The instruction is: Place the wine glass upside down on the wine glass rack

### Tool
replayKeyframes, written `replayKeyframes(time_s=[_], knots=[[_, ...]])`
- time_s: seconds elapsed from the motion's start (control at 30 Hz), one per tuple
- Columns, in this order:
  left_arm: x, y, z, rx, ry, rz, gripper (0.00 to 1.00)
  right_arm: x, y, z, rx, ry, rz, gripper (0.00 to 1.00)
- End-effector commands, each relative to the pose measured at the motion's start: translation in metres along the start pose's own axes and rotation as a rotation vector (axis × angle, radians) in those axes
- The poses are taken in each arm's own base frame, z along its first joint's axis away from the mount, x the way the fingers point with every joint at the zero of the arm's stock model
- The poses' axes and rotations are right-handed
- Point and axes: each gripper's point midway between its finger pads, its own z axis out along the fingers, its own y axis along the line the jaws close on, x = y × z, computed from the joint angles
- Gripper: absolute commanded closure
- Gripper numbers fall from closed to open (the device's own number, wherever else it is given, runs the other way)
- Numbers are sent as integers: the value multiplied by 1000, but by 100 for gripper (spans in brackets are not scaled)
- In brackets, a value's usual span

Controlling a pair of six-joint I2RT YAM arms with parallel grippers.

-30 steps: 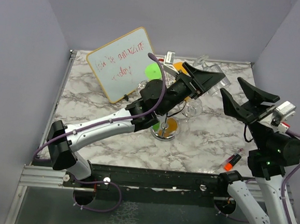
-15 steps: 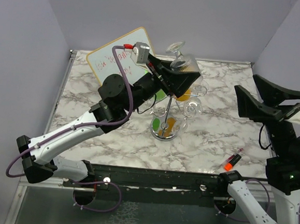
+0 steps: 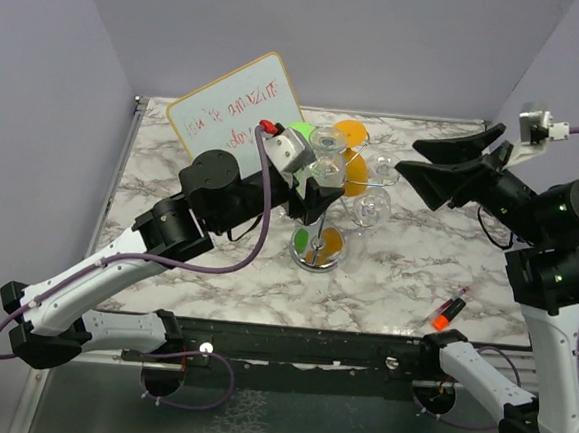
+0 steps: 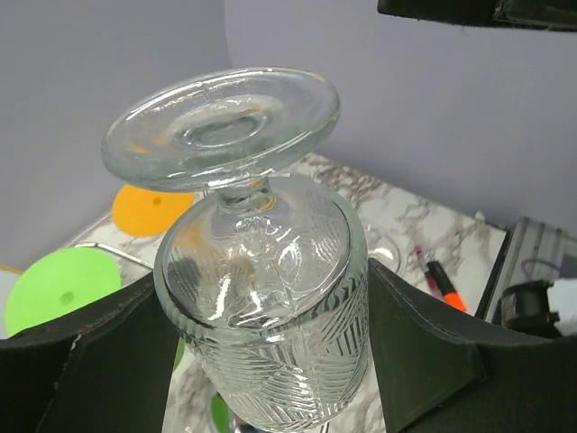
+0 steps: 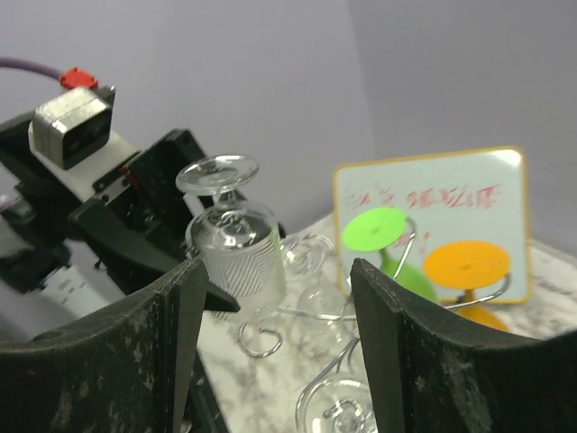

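Note:
My left gripper (image 3: 319, 184) is shut on the ribbed bowl of a clear wine glass (image 3: 327, 151) and holds it upside down, foot up, over the chrome wine glass rack (image 3: 317, 251). In the left wrist view the glass (image 4: 261, 307) sits between both black fingers (image 4: 424, 352), its foot on top. The right wrist view shows the glass (image 5: 230, 239) above a scroll-ended rack arm (image 5: 261, 341). My right gripper (image 3: 409, 158) is open and empty, raised to the right of the rack and facing it.
A green-footed glass (image 3: 298, 135) and an orange-footed glass (image 3: 351, 133) hang on the rack, and clear glasses (image 3: 372, 208) hang on its right side. A whiteboard (image 3: 232, 122) leans behind it. A red marker (image 3: 450, 309) lies at the near right.
My left arm has pulled back and brought the glass down over the rack, foot up. My right arm has turned left, its open jaws now facing the rack.

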Motion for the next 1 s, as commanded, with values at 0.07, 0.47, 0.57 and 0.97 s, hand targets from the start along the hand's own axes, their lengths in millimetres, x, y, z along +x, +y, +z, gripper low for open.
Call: replayKeyframes(time_s=[0.07,0.47,0.57,0.97], knots=[[0,-1,-37,58,-5,185,73,29,34,-3,-220,141,136,31],[37,-1,-72,90,86,245,79,46,9,9,-105,160,320,32],[49,-10,-82,140,115,215,79,45,8,10,-105,155,323,32],[97,-56,-106,414,226,145,79,51,-7,12,-32,145,314,32]])
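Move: My left hand holds the clear wine glass base-up. The empty hook on the rack's front-left side is about 4 cm ahead, 3 cm to the left and 13 below it. The rack's hub is some 11 cm ahead and 2 to the right, about as low; the left clear glass hangs roughly 11 ahead and 7 to the left, the green glass 17 ahead and 3 to the left. From my empty right hand that hook lies about 4 cm ahead, 16 to the left and 20 below. I keep the glass pinched in my left hand and lower it about 11 cm towards the level of the empty hook, at the same time drawing it back some 8 cm and left about 6, out to the rack's near-left side. My fingertips dip roughly 15 degrees and swing clockwise late on. My open right hand sinks 4 cm, shifts 3 left early and tips down. ##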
